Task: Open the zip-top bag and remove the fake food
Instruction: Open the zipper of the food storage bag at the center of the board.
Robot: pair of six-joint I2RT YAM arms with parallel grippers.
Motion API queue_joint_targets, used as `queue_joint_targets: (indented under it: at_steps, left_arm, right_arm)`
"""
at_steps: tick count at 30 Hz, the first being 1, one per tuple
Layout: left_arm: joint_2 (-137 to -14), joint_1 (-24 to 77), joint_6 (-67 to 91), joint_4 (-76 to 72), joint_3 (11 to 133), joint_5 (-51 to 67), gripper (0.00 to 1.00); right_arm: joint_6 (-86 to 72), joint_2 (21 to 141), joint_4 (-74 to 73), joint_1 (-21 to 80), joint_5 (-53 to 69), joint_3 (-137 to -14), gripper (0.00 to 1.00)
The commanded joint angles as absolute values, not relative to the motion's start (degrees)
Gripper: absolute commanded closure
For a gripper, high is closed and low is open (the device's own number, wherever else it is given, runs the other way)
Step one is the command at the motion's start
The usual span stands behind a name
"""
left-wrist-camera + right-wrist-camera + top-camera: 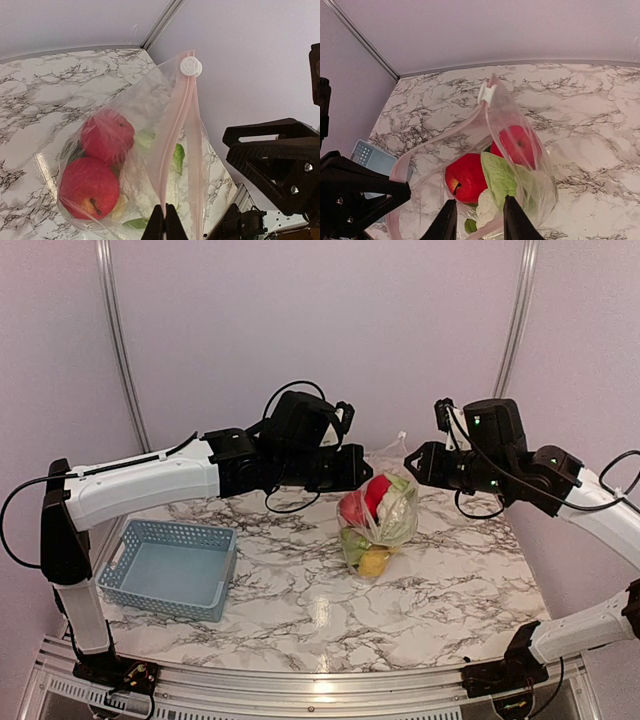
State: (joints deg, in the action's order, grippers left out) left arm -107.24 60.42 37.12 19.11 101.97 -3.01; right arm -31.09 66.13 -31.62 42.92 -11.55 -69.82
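Note:
The clear zip-top bag [392, 523] stands mid-table, hanging between both grippers with its mouth spread open. My left gripper [165, 222] is shut on one pink zip strip [172, 135], and the white slider [190, 66] sits at the strip's far end. My right gripper [480, 225] has its jaws apart; the opposite lip of the bag runs across the gap between them, not visibly pinched. The fake food lies inside the bag: two red apples [467, 177] [520, 145], a pale green cabbage leaf [502, 177], and something yellow [375, 561] at the bottom.
A light blue lattice basket [130, 540] sits at the table's left, near the left arm's base. The back wall and its corner rails stand close behind the bag. The two gripper heads face each other only a short gap apart above the bag.

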Motion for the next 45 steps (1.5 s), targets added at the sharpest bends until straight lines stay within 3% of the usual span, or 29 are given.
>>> queue_joint_targets:
  at_steps: [1, 8, 35, 41, 45]
  left_arm:
    - [-106.1, 60.1, 37.3, 16.7, 101.7, -2.3, 1.00]
    - [-106.0, 60.2, 37.4, 16.1, 101.2, -1.9, 1.00]
    - [-105.7, 60.9, 37.6, 14.2, 99.9, -0.5, 1.00]
    - [-105.7, 60.9, 37.7, 14.1, 100.2, -0.6, 1.00]
    - [-106.2, 60.9, 37.7, 14.1, 101.4, -0.8, 1.00]
  right_arm:
    - [-33.9, 65.8, -34.4, 47.0, -16.2, -69.8, 0.71]
    - [-38.4, 63.8, -35.9, 51.8, -16.5, -66.6, 0.74]
    - [-42.8, 65.1, -32.8, 51.9, -16.9, -61.8, 0.78]
    - [-42.5, 64.8, -33.3, 51.9, -18.1, -62.9, 1.00]
    - [-40.3, 64.4, -35.6, 51.9, -21.6, -67.3, 1.00]
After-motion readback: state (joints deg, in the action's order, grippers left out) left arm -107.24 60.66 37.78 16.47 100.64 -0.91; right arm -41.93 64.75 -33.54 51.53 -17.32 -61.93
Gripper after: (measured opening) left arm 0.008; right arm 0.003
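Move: The bag hangs with its mouth already gaping. The near-right lip for the right fingers is about 4 cm back, 2 cm left and 6 cm below the right hand; the slider is some 6 cm ahead and 1 cm left at its height. The red apples are roughly 7 cm left, 2 cm ahead, 12 cm down. That lip lies about 5 cm right, 2 cm back and 4 cm below the left hand, which grips the other lip. The bag's free near-right lip is met by the right hand, which comes back and down from beside the mouth, about 4 cm back and 6 cm down, tipping its fingertips some 10 degrees lower. After a pause above the lip, the right fingers sink the last bit and shut, pinching the film, while the left hand keeps its hold on the opposite lip. ##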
